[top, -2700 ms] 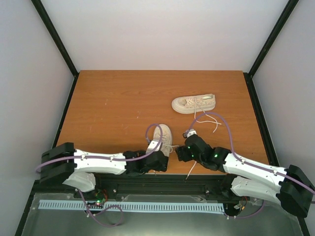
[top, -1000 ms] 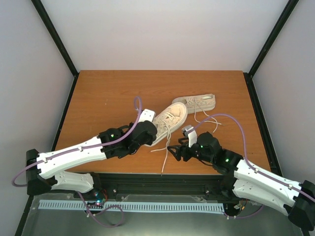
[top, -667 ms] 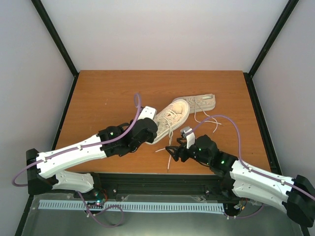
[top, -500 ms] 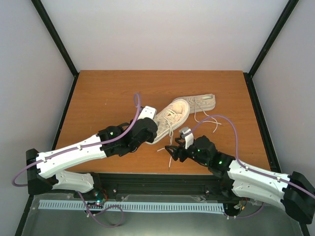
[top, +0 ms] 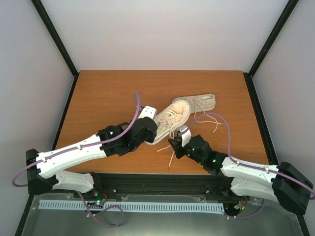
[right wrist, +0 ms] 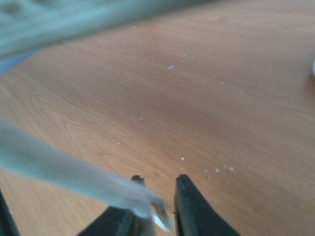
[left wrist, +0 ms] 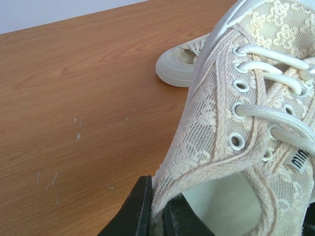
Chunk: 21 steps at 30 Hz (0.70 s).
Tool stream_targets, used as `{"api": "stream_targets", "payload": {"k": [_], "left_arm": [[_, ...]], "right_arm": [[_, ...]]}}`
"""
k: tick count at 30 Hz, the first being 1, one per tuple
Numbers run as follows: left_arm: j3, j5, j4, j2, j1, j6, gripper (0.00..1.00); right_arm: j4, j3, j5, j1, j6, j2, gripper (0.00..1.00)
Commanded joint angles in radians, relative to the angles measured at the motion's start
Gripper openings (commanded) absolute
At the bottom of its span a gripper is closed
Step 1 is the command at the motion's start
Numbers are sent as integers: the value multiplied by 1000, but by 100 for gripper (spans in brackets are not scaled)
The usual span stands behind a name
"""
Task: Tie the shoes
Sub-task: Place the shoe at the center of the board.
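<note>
One of the shoes, cream lace canvas, is held tilted above mid-table with its loose white laces trailing toward the near edge. My left gripper is shut on its heel collar; in the left wrist view the fingers pinch the collar edge of this shoe. The other shoe stands on its sole just behind, its toe showing. My right gripper sits low at the laces. Its jaws stand narrowly apart, with a blurred lace end lying between the fingers.
The far shoe rests on the brown wooden table, with black frame posts at its corners and pale walls around it. More lace from the far shoe loops on the table. Purple cables arch over both arms.
My right gripper has moved up toward the near shoe's dangling laces and its jaws have narrowed around a lace end. The left gripper keeps holding the shoe in place.
</note>
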Motion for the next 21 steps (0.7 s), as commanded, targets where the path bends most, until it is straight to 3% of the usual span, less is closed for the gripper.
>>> {"api": "stream_targets", "payload": {"k": [1,2,5,8,13,21], "left_arm": [[43,-61,66,-39,4,-29,1],[33,-92,62,-45,4,-37,1],[-7,-193,43,-56,4,-84,1],[-55,-199,62,-41,4,-135,1],[-154,-161,159,29,4,-197,1],[-249,19,328,149,4,-176,1]], "right_arm": [[-69,58,109,18,-1,-55,8],[-123,68,136,22,10,-92,4],[-306,122,176,24,26,-202,3],[-457,205,169,24,36,-256,3],[-610,381,72,24,43,-154,3],[-637,491,68,24,48,48,3]]}}
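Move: The left hand already holds the shoe by its collar, toe pointing ahead and right; the spot on the board it sinks towards is about 26 cm below, 4 ahead and 5 right, and the other shoe lies some 21 ahead, 20 right, 22 down. A hanging shoelace is right at the right fingertips, with the held shoe's middle about 5 cm ahead, 1 left and 10 above, and the other shoe roughly 21 ahead, 12 right, 9 down. The right hand shuts its part-open fingers on the shoelace and lifts it about 11 cm beside the shoe, swaying a couple of centimetres right and back left, then dips again by 2 to 3 cm. The left hand keeps its pinch on the shoe collar and, after edging a little forward and left with a turn of some 10 degrees counter-clockwise, drops about 11 cm almost straight down, lowering the shoe towards the board. ##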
